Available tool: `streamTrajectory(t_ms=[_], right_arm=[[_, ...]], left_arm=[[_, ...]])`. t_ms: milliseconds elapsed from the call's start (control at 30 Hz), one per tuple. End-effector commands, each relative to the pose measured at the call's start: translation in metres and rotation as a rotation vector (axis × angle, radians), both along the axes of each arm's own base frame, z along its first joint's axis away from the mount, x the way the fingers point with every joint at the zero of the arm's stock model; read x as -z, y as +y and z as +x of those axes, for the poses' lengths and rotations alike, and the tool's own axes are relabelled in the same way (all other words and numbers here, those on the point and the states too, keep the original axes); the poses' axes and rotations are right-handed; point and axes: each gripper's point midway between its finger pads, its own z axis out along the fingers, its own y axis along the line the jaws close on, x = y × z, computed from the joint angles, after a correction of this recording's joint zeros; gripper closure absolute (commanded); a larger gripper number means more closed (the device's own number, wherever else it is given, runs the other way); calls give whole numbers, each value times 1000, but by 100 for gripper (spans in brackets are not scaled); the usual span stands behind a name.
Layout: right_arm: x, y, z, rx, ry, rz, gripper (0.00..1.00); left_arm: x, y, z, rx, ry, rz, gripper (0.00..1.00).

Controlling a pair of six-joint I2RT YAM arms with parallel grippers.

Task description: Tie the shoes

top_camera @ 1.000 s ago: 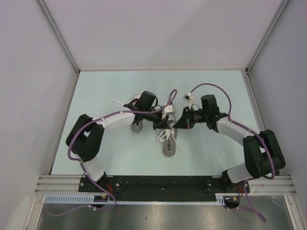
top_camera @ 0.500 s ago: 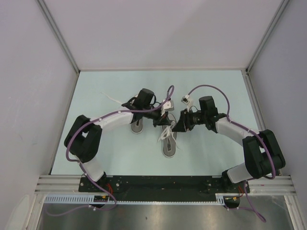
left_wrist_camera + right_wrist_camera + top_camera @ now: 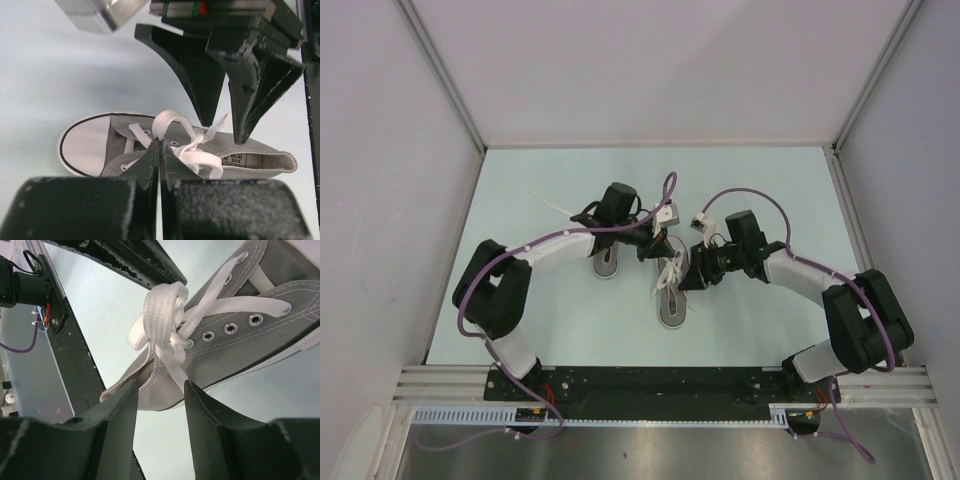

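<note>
Two small grey shoes lie on the pale table. The near shoe [image 3: 672, 302] sits between my grippers; the other shoe [image 3: 607, 264] is half hidden under my left arm. In the left wrist view my left gripper [image 3: 159, 141] is shut on a white lace loop [image 3: 167, 121] over the grey shoe [image 3: 252, 154], toe cap to the left. My right gripper [image 3: 160, 390] stands open beside the shoe's [image 3: 240, 352] heel end. The bunched lace knot [image 3: 157, 320] sits just beyond its fingertips, and one lace end hangs down between them, unpinched.
Grey side walls and a back wall enclose the table [image 3: 770, 180]. A loose lace end [image 3: 548, 205] of the far shoe trails left. Purple cables [image 3: 760, 195] arc over both arms. A metal rail [image 3: 660, 380] carrying the arm bases runs along the near edge.
My right gripper has opened and let go of the lace, shifting slightly down and nearer. My left gripper stays shut on the loop and has drawn it a little away from the near edge.
</note>
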Motion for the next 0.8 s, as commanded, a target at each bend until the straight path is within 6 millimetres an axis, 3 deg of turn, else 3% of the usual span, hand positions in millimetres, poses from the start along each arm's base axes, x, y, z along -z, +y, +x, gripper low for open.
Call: streamTrajectory(t_ms=[0,367,567,767], right_arm=[[6,4,10,6,-49,-14,55],[22,3,14,21,-38,-53,66],[23,-2,6,0,-25,-72,100],[13,-12,-7,-8,-3,-77,100]], left_arm=[[-25,-4,1,19,-51,-67,100],[-22,-4,3,8,-39,-67,100],[-20,-1,5,-8,-38,-59,100],[-21,4,12,-35,-52,-55,100]])
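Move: The loose lace end by the knot hangs just under the right hand, about 2 cm below and 1 cm ahead. Roughly 3 cm to that hand's left and 2 cm ahead sits the knot, 1 cm lower than the hand. The shoe's middle is some 5 cm left, level fore and aft, and 5 cm below. From the left hand, already shut on the raised loop, the lace end is about 5 cm back, 4 cm right and 5 cm below. The loose lace end is what the right hand goes for: half open, it sinks about 2.5 cm beside the knot, easing slightly forward, then shuts fully and pinches the strand just beyond the knot. Once closed it starts to draw back and to the right by under a centimetre, while the left hand stays in place and keeps its pinch on the loop. ##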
